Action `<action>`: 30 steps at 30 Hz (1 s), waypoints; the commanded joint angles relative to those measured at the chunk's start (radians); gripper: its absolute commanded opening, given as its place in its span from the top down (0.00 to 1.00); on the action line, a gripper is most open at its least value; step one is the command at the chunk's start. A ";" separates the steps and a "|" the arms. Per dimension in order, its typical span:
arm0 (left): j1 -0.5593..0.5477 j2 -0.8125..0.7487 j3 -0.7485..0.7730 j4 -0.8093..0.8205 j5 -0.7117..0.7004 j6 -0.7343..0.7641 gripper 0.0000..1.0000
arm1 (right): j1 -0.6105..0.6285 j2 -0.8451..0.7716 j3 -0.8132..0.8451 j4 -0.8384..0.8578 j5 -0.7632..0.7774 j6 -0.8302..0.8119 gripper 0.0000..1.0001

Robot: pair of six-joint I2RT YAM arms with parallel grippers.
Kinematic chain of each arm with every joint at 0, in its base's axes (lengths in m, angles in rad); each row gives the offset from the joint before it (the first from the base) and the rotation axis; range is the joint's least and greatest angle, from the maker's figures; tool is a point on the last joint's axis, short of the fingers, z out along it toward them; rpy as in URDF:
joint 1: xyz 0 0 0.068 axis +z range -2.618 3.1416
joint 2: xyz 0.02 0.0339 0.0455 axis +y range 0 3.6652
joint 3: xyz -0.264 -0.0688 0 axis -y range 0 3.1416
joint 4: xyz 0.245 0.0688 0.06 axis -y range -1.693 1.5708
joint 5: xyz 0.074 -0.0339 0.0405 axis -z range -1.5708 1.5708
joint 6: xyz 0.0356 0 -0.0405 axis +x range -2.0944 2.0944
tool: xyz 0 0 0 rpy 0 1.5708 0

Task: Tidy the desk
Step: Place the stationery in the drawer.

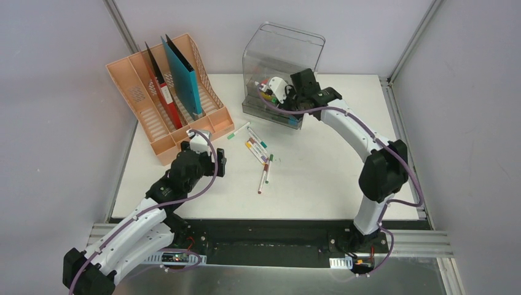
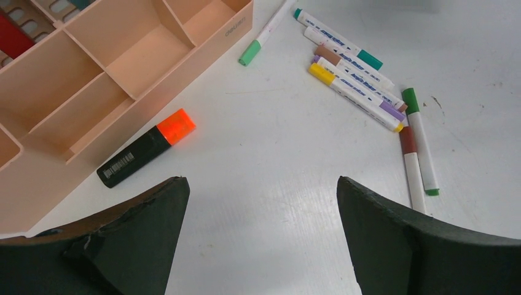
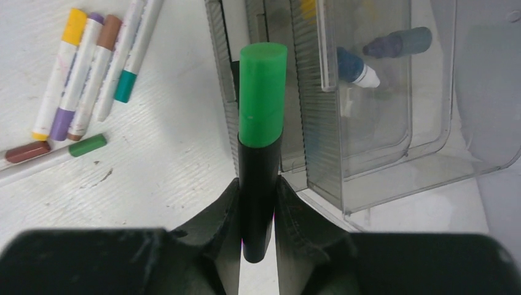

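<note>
The white desk (image 1: pixel 319 178) carries several loose markers (image 1: pixel 258 147) in its middle, seen closer in the left wrist view (image 2: pixel 356 80). A black highlighter with an orange cap (image 2: pixel 146 147) lies against the peach rack's front. My left gripper (image 2: pixel 261 184) hovers open over bare desk just short of that highlighter and holds nothing. My right gripper (image 3: pixel 257 184) is shut on a black highlighter with a green cap (image 3: pixel 261 98), held at the front edge of the clear drawer box (image 3: pixel 368 153). In the top view the right gripper (image 1: pixel 289 98) sits at the box's open drawer.
The peach slotted rack (image 1: pixel 153 123) stands at the back left with a red folder (image 1: pixel 161 86) and a teal folder (image 1: pixel 183 74) upright in it. The clear drawer box (image 1: pixel 279 55) stands at the back centre with a few pens (image 3: pixel 359 67) inside.
</note>
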 commanded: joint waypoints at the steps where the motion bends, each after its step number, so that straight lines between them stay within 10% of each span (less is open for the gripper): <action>1: -0.006 -0.037 -0.004 0.018 -0.028 0.012 0.07 | 0.012 0.054 0.103 -0.022 0.082 -0.051 0.95; 11: -0.006 -0.056 -0.009 0.012 -0.028 0.010 0.07 | 0.022 0.156 0.168 -0.025 0.185 -0.069 0.92; 23: -0.006 -0.040 -0.005 0.013 -0.035 0.010 0.07 | 0.021 0.181 0.165 -0.024 0.216 -0.033 0.34; 30: -0.006 -0.020 -0.004 0.019 -0.040 0.011 0.06 | 0.030 0.091 0.129 -0.048 0.123 0.039 0.29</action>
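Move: The right hand still pinches the green-and-black highlighter. Its free spot in the open drawer's rear lane lies about 4 cm ahead, 2 cm left and 8 cm below. The blue-capped highlighter in the front lane is roughly 1 cm ahead and 1 cm left of the hand, 8 cm down. The loose markers lie on the desk some 15 cm back, 8 cm left and 12 cm down. From the left hand, that spot is about 19 cm ahead, 23 cm right. Down and forward, about 4 cm down and 3.5 cm out, the right hand carries the green-and-black highlighter over the blue-capped one towards the rear lane, rolling some 10 degrees so its left side dips. Once the descent has nearly stopped, the fingers open wide and let go of the highlighter, and the hand stays low over the drawer. ##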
